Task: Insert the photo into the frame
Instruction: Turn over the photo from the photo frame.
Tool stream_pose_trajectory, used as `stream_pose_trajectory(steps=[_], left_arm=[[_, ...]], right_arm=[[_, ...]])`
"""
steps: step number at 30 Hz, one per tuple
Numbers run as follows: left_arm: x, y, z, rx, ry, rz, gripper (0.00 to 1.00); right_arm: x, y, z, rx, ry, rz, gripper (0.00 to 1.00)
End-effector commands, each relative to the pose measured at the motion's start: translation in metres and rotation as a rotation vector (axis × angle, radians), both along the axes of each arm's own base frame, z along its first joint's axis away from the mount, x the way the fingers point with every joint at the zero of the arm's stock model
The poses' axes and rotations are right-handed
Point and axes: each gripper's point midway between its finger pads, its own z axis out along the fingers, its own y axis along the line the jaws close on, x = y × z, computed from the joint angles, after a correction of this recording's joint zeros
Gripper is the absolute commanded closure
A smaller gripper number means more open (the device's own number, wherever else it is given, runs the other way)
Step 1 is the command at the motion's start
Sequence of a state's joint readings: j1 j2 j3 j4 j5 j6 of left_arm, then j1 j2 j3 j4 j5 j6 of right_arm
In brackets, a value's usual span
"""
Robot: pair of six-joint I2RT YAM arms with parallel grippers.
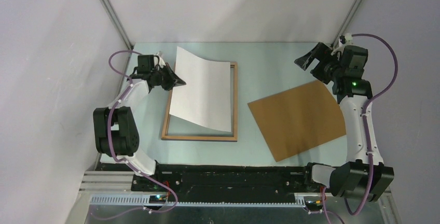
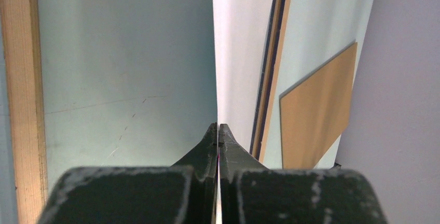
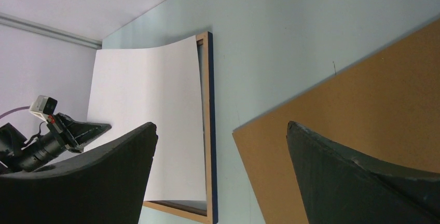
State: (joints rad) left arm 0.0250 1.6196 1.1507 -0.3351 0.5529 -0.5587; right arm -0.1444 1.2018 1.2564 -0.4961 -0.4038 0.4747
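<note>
The frame [image 1: 234, 99] lies flat on the table, its light wood back up; its dark blue edge shows in the right wrist view [image 3: 211, 130]. The photo [image 1: 202, 86], white back up, is curved and lifted at its left edge over the frame. My left gripper [image 1: 179, 82] is shut on the photo's left edge; in the left wrist view the sheet [image 2: 236, 53] runs edge-on from between the fingertips [image 2: 218, 127]. My right gripper [image 1: 306, 60] is open and empty, raised at the back right above the table. The photo also shows in the right wrist view [image 3: 150, 105].
The flat brown backing board [image 1: 298, 119] lies on the table right of the frame; it also shows in the right wrist view [image 3: 363, 120] and the left wrist view [image 2: 316, 115]. Grey walls close the table on the left, back and right.
</note>
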Motion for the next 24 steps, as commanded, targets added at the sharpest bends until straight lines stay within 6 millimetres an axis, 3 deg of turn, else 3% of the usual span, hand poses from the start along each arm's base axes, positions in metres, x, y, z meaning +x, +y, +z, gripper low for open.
stream_pose_trajectory(steps=[1,7,17,24], left_arm=[[0.003,0.007,0.003,0.065,-0.047,-0.029,1.00],[-0.003,0.013,-0.012,0.111,-0.014,-0.037,1.00],[-0.012,0.021,-0.034,0.176,0.038,-0.066,1.00],[-0.007,0.019,-0.037,0.162,0.047,-0.059,1.00]], right_arm=[[0.008,0.001,-0.001,-0.045,-0.028,0.009,0.01],[0.017,0.007,-0.014,-0.101,-0.016,0.040,0.01],[0.031,0.012,-0.069,-0.159,0.048,0.101,0.01],[0.034,0.013,-0.093,-0.173,0.091,0.124,0.01]])
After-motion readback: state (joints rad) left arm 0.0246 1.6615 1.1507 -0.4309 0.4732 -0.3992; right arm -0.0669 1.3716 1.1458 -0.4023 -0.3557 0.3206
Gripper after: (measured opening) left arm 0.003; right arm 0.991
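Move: Just inside the frame's left side, the left hand grips the left edge of the upturned photo, whose middle is about 6 cm to its right, level ahead and 8 cm below. The frame's middle is roughly 5 cm right, 1 cm back and 12 cm below; the brown board lies 42 cm right and 9 cm back. From the empty right hand, the photo's middle is some 35 cm left, 3 cm ahead and 24 cm below; the board is 3 cm right, 5 cm back and 28 cm below. Lowering the pinched photo edge towards the frame, the left hand sinks about 4 cm while easing a little left and back, rolling its left side up some 10 degrees with its fingers kept shut. The right hand, wide open and touching nothing, drops about 10 cm above the brown board, drifting slightly forward and tipping down. ##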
